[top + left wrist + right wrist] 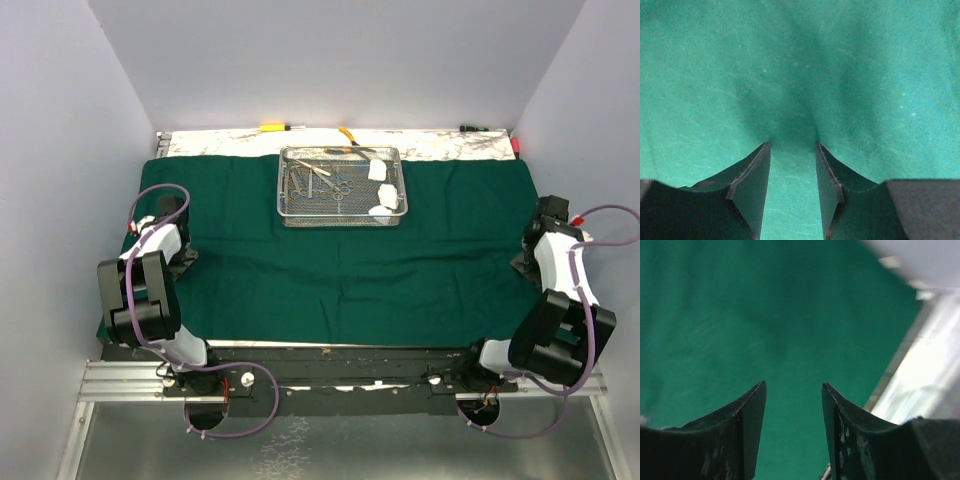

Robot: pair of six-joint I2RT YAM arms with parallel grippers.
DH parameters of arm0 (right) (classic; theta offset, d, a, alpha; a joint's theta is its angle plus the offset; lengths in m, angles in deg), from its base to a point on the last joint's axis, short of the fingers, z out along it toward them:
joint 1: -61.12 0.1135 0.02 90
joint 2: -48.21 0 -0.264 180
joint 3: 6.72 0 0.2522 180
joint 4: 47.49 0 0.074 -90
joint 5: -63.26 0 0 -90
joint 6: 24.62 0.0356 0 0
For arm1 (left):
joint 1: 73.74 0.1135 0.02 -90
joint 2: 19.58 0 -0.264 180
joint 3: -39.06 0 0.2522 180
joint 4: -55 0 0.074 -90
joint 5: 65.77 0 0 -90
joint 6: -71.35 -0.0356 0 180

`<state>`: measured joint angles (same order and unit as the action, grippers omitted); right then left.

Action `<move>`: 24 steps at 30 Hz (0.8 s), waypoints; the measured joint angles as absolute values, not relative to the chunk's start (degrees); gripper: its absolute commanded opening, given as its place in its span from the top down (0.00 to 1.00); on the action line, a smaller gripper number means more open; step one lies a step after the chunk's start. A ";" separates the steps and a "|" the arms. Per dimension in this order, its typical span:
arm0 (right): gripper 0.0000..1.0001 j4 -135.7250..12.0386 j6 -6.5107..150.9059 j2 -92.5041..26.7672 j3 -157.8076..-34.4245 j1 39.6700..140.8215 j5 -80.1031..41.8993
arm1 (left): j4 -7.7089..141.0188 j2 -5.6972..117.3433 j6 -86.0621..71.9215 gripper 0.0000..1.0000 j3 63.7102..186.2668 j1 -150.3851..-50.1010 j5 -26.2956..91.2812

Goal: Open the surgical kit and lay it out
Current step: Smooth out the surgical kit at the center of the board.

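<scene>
The surgical kit's dark green cloth (350, 270) lies spread flat over the table. Its wire-mesh steel tray (340, 222) stands on the cloth at the back centre, holding silver clamps (330, 182) and white gauze rolls (377, 170). My left gripper (175, 208) is at the cloth's left edge. In the left wrist view it (793, 144) is open, tips down at the cloth (790, 65), nothing between them. My right gripper (545, 212) is at the cloth's right edge. In the right wrist view it (793, 384) stands open above the cloth (740, 315), holding nothing.
A yellow-handled screwdriver (272, 127) and yellow-handled pliers (347, 133) lie on the bare strip of table behind the cloth. A small red item (517, 145) sits at the back right corner. Walls close in on three sides. The table's bare right margin (925, 375) shows beside my right gripper.
</scene>
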<state>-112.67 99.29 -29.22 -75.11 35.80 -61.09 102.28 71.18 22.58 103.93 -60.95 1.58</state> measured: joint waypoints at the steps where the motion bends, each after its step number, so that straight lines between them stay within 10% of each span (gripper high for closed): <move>1: 0.49 -110.50 97.57 -28.43 -74.04 36.28 -56.13 | 102.28 70.76 22.56 0.57 103.52 -60.95 1.80; 10: 0.51 -103.95 97.06 -34.22 -69.19 36.58 -32.20 | 101.82 66.85 23.13 0.57 99.58 -59.83 4.37; 24: 0.51 -107.57 102.81 -41.76 -70.44 36.87 -35.67 | 101.66 63.99 24.79 0.57 96.92 -55.26 8.05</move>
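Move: Beneath the half-open right fingers, the spot they go for on the green drape's right part lies about 8 cm left, 2 cm ahead and 9 cm down; the drape's near edge is roughly 8 cm straight back. The instrument tray sits some 27 cm ahead and 48 cm left. The left fingertips are already at the drape; its front-left corner lies about 17 cm back and 14 cm left of that hand, the tray 18 cm ahead and 41 cm right. Swinging in from the right, the right hand drops about 9 cm and goes 8 cm left, first forward and then easing back a little, while its wrist turns some 30 degrees so the half-open fingers point down and come onto the drape. The left hand, staying low with fingers half open, drags the drape about 3 cm back towards the base, its wrist turning slightly. ##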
